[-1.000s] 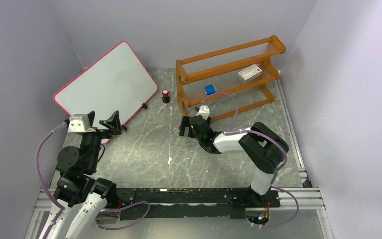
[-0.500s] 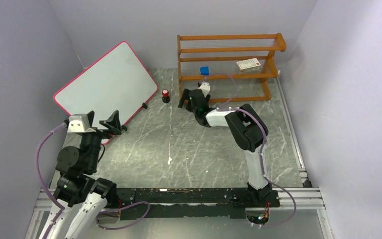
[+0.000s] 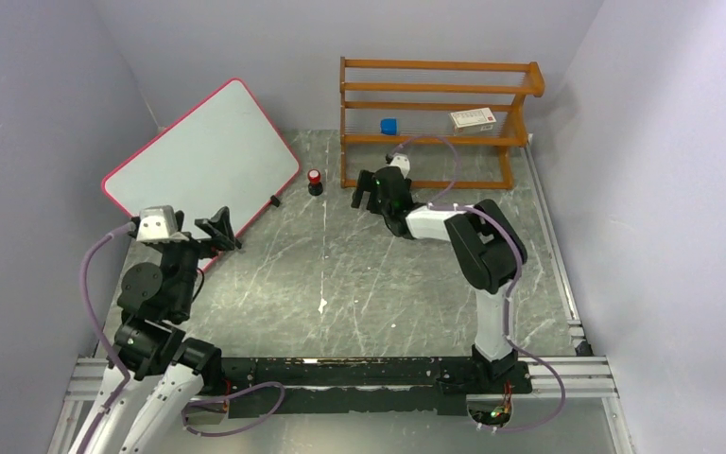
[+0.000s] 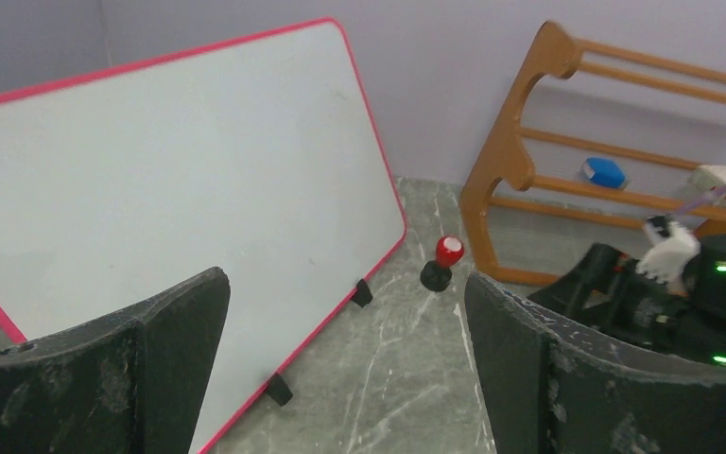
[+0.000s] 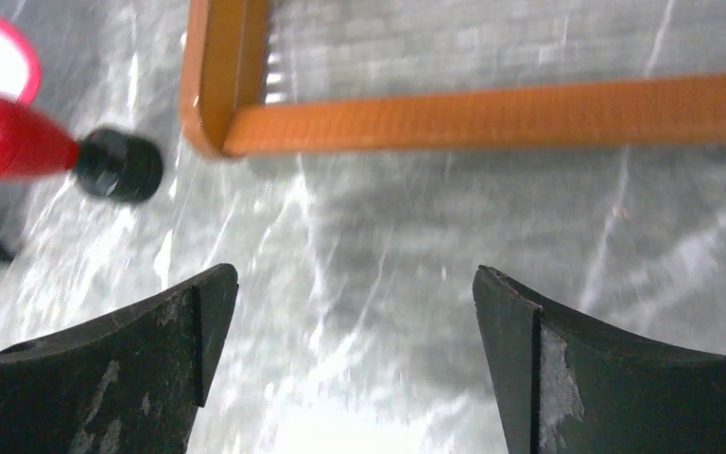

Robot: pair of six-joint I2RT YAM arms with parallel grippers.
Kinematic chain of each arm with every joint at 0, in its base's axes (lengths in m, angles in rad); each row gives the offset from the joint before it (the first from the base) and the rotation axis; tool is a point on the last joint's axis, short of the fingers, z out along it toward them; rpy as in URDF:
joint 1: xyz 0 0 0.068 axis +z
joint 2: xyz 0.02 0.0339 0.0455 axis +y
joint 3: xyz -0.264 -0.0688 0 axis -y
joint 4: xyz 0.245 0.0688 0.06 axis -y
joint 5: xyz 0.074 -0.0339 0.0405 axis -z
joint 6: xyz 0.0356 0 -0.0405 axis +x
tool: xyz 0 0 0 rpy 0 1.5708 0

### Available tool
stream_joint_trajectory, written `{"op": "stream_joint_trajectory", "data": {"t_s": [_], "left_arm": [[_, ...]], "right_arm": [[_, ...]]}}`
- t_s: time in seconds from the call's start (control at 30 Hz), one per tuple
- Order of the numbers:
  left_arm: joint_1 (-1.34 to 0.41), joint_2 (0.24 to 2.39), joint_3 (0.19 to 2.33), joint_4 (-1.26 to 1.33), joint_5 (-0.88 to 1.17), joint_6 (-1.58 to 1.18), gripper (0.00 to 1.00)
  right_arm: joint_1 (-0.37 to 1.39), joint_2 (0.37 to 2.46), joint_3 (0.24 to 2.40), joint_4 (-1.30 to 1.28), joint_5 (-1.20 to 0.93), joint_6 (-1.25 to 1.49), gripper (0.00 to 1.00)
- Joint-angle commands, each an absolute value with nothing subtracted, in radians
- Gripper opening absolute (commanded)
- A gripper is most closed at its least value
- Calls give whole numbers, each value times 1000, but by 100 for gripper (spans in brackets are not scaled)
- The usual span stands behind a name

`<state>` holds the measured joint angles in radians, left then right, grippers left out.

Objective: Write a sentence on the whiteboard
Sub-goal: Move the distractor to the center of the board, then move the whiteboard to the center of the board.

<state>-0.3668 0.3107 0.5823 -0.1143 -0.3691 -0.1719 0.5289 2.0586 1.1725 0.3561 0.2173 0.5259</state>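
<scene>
The whiteboard (image 3: 203, 151), white with a thin pink-red frame, leans at the back left on small black feet; its face is blank (image 4: 170, 170). My left gripper (image 3: 210, 235) hovers open just before its near lower edge, nothing between the fingers (image 4: 345, 277). My right gripper (image 3: 367, 194) is open and empty low over the table (image 5: 354, 274), near the rack's foot. A red marker on a black base (image 3: 315, 180) stands between board and rack, ahead-left of the right gripper (image 5: 118, 165).
A wooden rack (image 3: 435, 123) stands against the back wall, holding a blue block (image 3: 389, 125) and a white box (image 3: 473, 118). Its bottom bar (image 5: 492, 113) lies just beyond the right fingers. Grey walls close in on three sides.
The right arm has stretched toward the back, its gripper going a little farther back, near the rack's foot. The rack, skewed a second ago, now stands square to the wall. The left arm shifted slightly.
</scene>
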Motion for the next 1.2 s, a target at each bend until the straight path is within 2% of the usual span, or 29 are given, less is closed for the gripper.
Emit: {"op": "stream_joint_trajectory", "data": {"t_s": [0.0,0.17,0.27,0.43,0.77,0.93,1.17], "left_arm": [[-356,385,628,-187,-426,-274,98],[-356,480,710,-325,-471,-397,98],[-356,500,711,-342,-391,-388,98],[-356,599,717,-434,-402,-508,98],[-356,1018,772,-534,-428,-743,98],[-354,1184,775,-501,-504,-821,89],[-324,1302,754,-423,-583,-871,70]], "right_arm": [[524,1878,1059,318,142,475,100],[512,1672,905,301,138,437,100],[510,1540,808,304,158,409,100],[510,1343,653,339,200,368,100],[510,1195,476,423,194,364,100],[565,1136,448,437,304,335,100],[631,1120,434,455,404,299,100]]}}
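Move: The left hand hangs high; the whiteboard's near black foot lies about 10 cm ahead and 30 cm below, hardly to either side. The far foot is some 22 cm ahead and 9 cm right, the red-topped stamp 25 cm ahead and 18 cm right, both near table height. From the low right hand, the shelf's left foot is about 4 cm ahead and 5 cm left, the stamp 2 cm ahead and 12 cm left, and the near foot 14 cm back and 29 cm left. The left hand swoops down about 24 cm and a little forward to just above the table behind the whiteboard's near foot, its fingers tipping from level to steeply down and turning somewhat left, then starting to close late from wide open to about three quarters, on nothing. The right hand meanwhile backs some 16 cm away from the straightened shelf, rising and swinging right about 10 cm each with a brief dip on the way, its open fingers tilting up some 15 degrees. ##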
